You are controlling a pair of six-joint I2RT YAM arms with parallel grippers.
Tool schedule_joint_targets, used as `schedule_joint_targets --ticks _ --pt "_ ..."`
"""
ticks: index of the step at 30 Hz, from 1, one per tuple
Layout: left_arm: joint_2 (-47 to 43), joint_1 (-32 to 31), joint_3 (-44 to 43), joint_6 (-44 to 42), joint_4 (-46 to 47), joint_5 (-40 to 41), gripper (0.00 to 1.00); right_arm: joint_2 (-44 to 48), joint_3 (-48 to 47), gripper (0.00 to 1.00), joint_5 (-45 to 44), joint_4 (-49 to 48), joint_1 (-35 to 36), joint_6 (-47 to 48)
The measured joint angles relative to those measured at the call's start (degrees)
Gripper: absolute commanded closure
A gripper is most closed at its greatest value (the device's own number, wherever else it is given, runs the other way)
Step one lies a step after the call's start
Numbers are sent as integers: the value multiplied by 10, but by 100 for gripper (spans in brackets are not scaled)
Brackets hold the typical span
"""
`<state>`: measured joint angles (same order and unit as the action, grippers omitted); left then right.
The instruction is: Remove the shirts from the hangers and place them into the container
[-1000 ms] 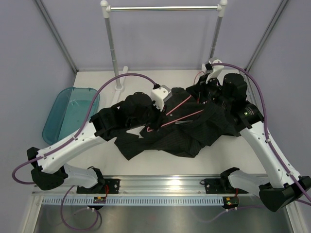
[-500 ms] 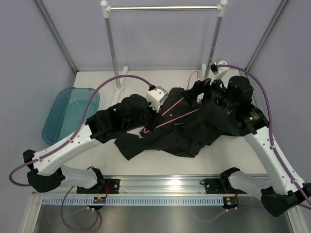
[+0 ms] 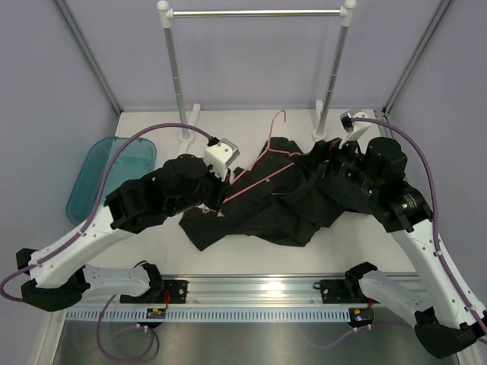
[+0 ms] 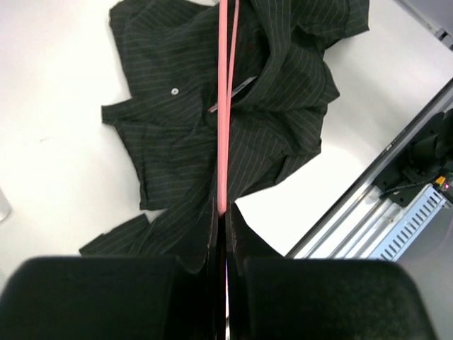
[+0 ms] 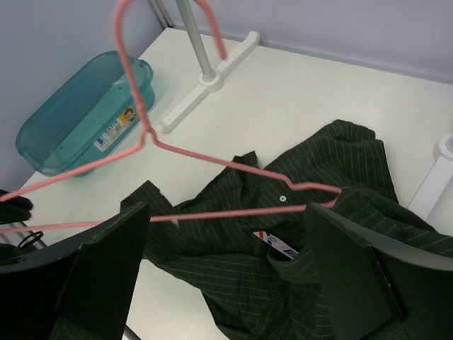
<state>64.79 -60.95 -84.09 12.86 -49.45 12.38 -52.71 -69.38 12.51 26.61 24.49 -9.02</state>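
Observation:
The black pinstriped shirt (image 3: 266, 209) lies crumpled on the table between the arms. The pink wire hanger (image 3: 259, 163) stretches over it, hook (image 3: 278, 119) raised toward the back. My left gripper (image 3: 222, 199) is shut on the hanger's near corner; in the left wrist view the wire (image 4: 225, 106) runs straight out from the closed tips (image 4: 225, 214). The hanger's far corner (image 5: 329, 197) rests on a fold of the shirt (image 5: 340, 163). My right gripper (image 5: 226, 283) hangs open above the shirt's collar, holding nothing. The teal container (image 3: 85, 190) sits at the left.
A metal clothes rail (image 3: 255, 13) on two posts (image 3: 173, 76) stands at the back, its feet on the table. A slotted metal track (image 3: 251, 289) runs along the near edge. Grey walls close in on the left and right.
My right gripper opened and drew back to the right. My left gripper closed on the hanger and pulled it left, so the hook has moved left with it.

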Motion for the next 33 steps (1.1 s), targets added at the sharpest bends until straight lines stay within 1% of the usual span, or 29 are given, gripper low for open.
schedule_joint_targets --ticks 5,9,13,17,19,23,27,33 --pt "-58 0 15 9 -41 34 100 12 20 1 -35 20 0 -12" --pt "-100 1 24 20 -62 81 100 26 35 0 -55 30 1 -25" --pt "-120 6 25 22 -57 132 100 48 45 1 -65 33 1 -37" --pt "-116 30 25 16 -14 157 100 74 51 1 -78 37 1 -45" --pt "-106 46 23 7 16 160 100 88 51 1 -87 44 1 -47" --pt "-47 115 -15 -10 68 141 100 115 57 1 -99 65 1 -50" --pt "35 176 -83 -32 110 113 100 144 71 1 -101 82 1 -54" --pt "134 221 -184 -65 166 83 100 186 81 0 -101 99 1 -64"
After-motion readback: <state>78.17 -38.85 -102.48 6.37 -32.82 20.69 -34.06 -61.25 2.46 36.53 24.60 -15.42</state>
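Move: The pink hanger is already pinched in the left hand. The left half of the clothes rail lies about 50 cm ahead of that hand, 6 cm to its left and some 15 cm higher. The dark shirt is roughly 17 cm ahead of it, 18 cm to the right and 31 cm below; the container about 20 cm ahead, 48 cm left and 28 cm down. From the open right hand the shirt's middle is some 9 cm ahead, 5 cm left and 35 cm below. The hanger, gripped throughout by the shut left fingers, is first pulled about 8 cm left, its far end coming out of the shirt, then swept forward nearly 20 cm and up towards the rail, the wrist turning counter-clockwise and tipping upward. The right hand, empty and wide open, backs off some 8 cm back and right, sinking slightly and turning a little clockwise. ##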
